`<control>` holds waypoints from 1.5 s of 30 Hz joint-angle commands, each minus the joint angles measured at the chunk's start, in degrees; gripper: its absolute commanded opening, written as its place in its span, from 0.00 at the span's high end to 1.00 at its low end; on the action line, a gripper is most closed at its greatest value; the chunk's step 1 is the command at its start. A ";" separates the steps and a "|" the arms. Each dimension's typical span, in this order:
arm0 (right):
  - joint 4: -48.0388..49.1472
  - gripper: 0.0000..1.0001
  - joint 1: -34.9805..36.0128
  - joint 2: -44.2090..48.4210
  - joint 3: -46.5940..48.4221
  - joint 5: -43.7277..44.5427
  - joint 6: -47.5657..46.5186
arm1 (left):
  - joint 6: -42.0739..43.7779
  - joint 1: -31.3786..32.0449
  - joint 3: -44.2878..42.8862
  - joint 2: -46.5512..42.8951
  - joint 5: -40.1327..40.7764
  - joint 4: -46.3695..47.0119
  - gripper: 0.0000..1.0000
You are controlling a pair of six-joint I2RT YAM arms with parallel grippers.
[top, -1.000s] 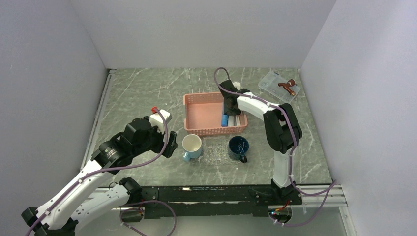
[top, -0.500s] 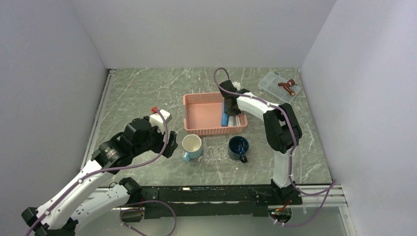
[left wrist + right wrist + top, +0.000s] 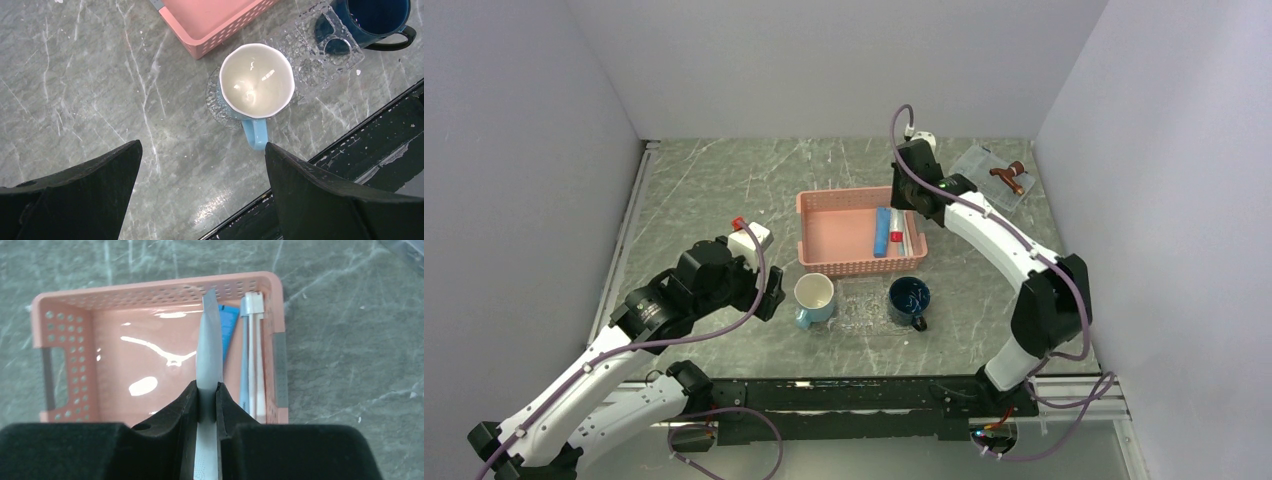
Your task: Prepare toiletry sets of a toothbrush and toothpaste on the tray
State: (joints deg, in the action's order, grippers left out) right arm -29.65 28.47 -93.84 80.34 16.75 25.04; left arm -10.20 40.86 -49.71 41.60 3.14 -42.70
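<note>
My right gripper is shut on a slim pale toothpaste tube and holds it above the pink basket. The tube runs between the pads and points away from the camera. Toothbrushes lie along the basket's right wall, beside a blue toothpaste tube. In the top view the right gripper hovers over the basket's far right corner. The clear tray lies in front of the basket. My left gripper stands wide open over bare table just left of the tray, holding nothing.
A light blue mug stands on the tray's left end and a dark blue mug on its right end. A small clear box with a brown item sits at the far right. The table's black front rail is near the left gripper.
The right gripper closed inside the basket, then rose and drew back toward the far right corner with the toothpaste tube in its jaws. The left arm stayed still.
</note>
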 commanded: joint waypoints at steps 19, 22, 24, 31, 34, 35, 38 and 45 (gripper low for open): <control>3.44 0.85 3.26 24.62 -14.05 -56.51 -12.79 | 2.85 0.21 0.61 -4.99 -15.76 5.78 0.01; 4.66 0.84 4.51 26.94 -17.55 -61.74 -12.87 | 3.44 0.21 0.85 -5.64 -21.95 7.24 0.01; 7.31 0.85 5.70 28.55 -20.23 -65.05 -11.64 | 3.79 0.23 0.73 -5.75 -26.22 7.87 0.01; 13.61 0.85 12.77 34.00 -26.89 -69.59 -8.34 | 2.16 0.19 -1.54 -3.98 -38.10 8.62 0.01; 14.74 0.85 15.89 35.06 -28.34 -70.09 -8.14 | 1.46 0.26 -2.62 -3.22 -40.06 8.15 0.01; 16.40 0.85 16.41 35.22 -29.27 -71.16 -7.05 | 1.03 0.21 -2.74 -3.08 -41.01 8.42 0.01; 20.83 0.85 18.57 35.02 -31.17 -72.48 -4.70 | -0.49 0.25 -2.65 -2.94 -44.38 9.82 0.01; 25.27 0.84 23.22 32.84 -30.95 -71.66 -2.67 | -3.61 0.22 -2.41 -2.79 -49.44 12.49 0.01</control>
State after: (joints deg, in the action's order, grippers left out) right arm -12.64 49.78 -60.69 48.69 -52.97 20.18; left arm -11.81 40.86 -50.19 38.63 -41.19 -34.09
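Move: The white toothpaste, already pinched in the right fingers, is due for the open left hand, about 22 cm back and 31 cm to the left, roughly level. The pink basket lies some 14 cm below and 8 cm left of the right hand; the navy mug is about 20 cm back and 4 cm right, the light-blue mug 20 cm back and 21 cm left. From the left hand, the toothpaste is some 21 cm ahead and 31 cm right. The toothpaste, still held in the right fingers, is lifted and swept back about 34 cm and left some 13 cm, out over the basket and clear tray towards the left hand, while the right wrist swings roughly 80 degrees counter-clockwise and rolls its left side up. The left hand, wide open, backs off, shifts right and rises, turning clockwise with its left side dipping, to face the tube's flat end. ##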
